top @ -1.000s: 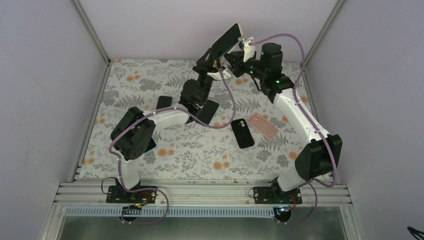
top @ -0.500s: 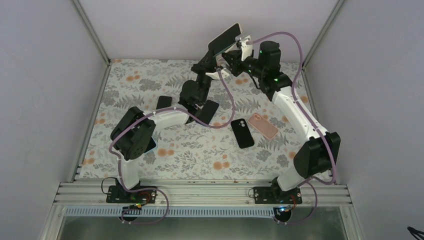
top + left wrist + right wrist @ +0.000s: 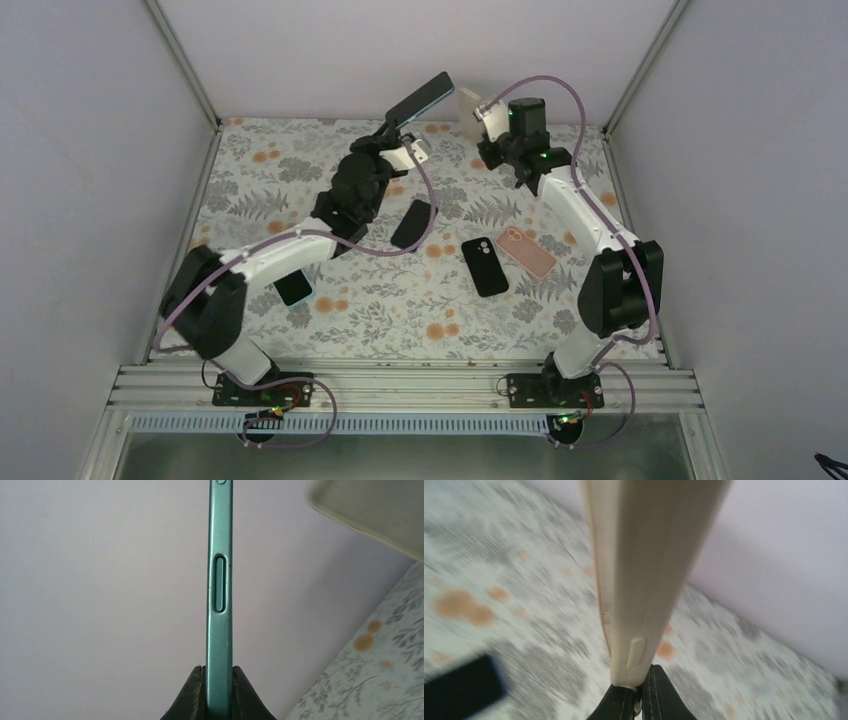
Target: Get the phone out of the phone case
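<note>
The phone (image 3: 420,98), dark-faced with a teal rim, is up in the air over the back of the table, out of its case. My left gripper (image 3: 393,125) is shut on its lower end. In the left wrist view the teal edge (image 3: 219,605) stands upright between my left gripper's (image 3: 218,692) pads. The cream phone case (image 3: 469,103) hangs apart to the right, pinched at its rim by my shut right gripper (image 3: 487,118). The right wrist view shows the case (image 3: 644,570) rising from my right gripper (image 3: 640,692).
On the floral mat lie a black phone (image 3: 413,223), an empty black phone (image 3: 484,266) case, an empty pink one (image 3: 525,251) and a dark phone (image 3: 292,287) under the left arm. The white back wall stands close behind both grippers.
Phone and case were together between both grippers; now they are apart. My left gripper closed on the phone and drew it left, while the right swung the case to the right.
</note>
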Robot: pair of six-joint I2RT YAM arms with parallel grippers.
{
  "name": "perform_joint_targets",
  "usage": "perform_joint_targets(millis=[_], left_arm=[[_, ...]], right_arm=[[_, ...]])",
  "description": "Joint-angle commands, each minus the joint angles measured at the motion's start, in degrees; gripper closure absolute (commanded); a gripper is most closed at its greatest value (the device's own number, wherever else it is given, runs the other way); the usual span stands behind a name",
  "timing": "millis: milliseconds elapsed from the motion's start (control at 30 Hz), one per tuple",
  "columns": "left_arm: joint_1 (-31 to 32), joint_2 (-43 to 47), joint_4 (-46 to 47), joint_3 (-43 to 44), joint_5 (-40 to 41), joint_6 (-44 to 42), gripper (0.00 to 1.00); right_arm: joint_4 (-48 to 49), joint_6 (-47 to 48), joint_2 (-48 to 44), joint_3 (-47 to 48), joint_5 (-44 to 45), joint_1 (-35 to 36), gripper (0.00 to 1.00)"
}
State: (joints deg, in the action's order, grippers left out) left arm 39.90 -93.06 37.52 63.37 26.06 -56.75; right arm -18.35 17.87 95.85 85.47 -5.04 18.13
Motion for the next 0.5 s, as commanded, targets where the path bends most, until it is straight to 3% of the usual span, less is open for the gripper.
perform_joint_targets(millis=[0,100,200,367,467], left_arm=[[0.99,8.88,-8.6,-1.96,-5.52,8.98,0.98],[1.35,11.06,-14.77,-5.06,-3.65,7.72,0.98],[0.92,14.27,-13.85,-11.15,0.78,1.29,0.98],[0.89,15.82,-16.3,-20.12,7.0,-7.4,0.98],[0.79,13.64,-17.74,-24.0,10.04,-9.14,0.98]], right_arm=[[-8.31,10.07,0.53,-1.79,13.57,-2.05,0.97],[-11.74,11.06,-0.14,-2.46,13.32,-3.2,0.97],[-17.8,11.77,-2.42,-3.64,8.97,-5.49,0.97],[-29.52,13.96,-1.14,-4.68,-6.84,-11.27,0.97],[-34.98,15.06,4.7,-3.38,-18.92,-14.7,0.97]])
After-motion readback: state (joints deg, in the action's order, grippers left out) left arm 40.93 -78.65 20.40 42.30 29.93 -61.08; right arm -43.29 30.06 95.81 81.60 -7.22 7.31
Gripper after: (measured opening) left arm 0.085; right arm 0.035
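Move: The left hand, holding the bare phone about 33 cm above the table, is bound for open table: the blue-edged phone lies about 8 cm to its right and level with it fore and aft, the pink-edged phone (under the arm) some 16 cm left and 7 cm ahead. From the right hand, holding the pale empty case, the pink case lies about 13 cm back, 12 cm right and 27 cm below; the black case 17 cm back and 2 cm right. Both hands keep their pinch, phone in the left and empty case in the right, and carry them apart. The left draws back, rising slightly at first, then drops fast and drifts left towards the table, ending about 12 cm lower with its fingers tipping down. The right swings right and down about 10 cm each and somewhat back towards the pink case, its fingers tilting some 25 degrees downward. ##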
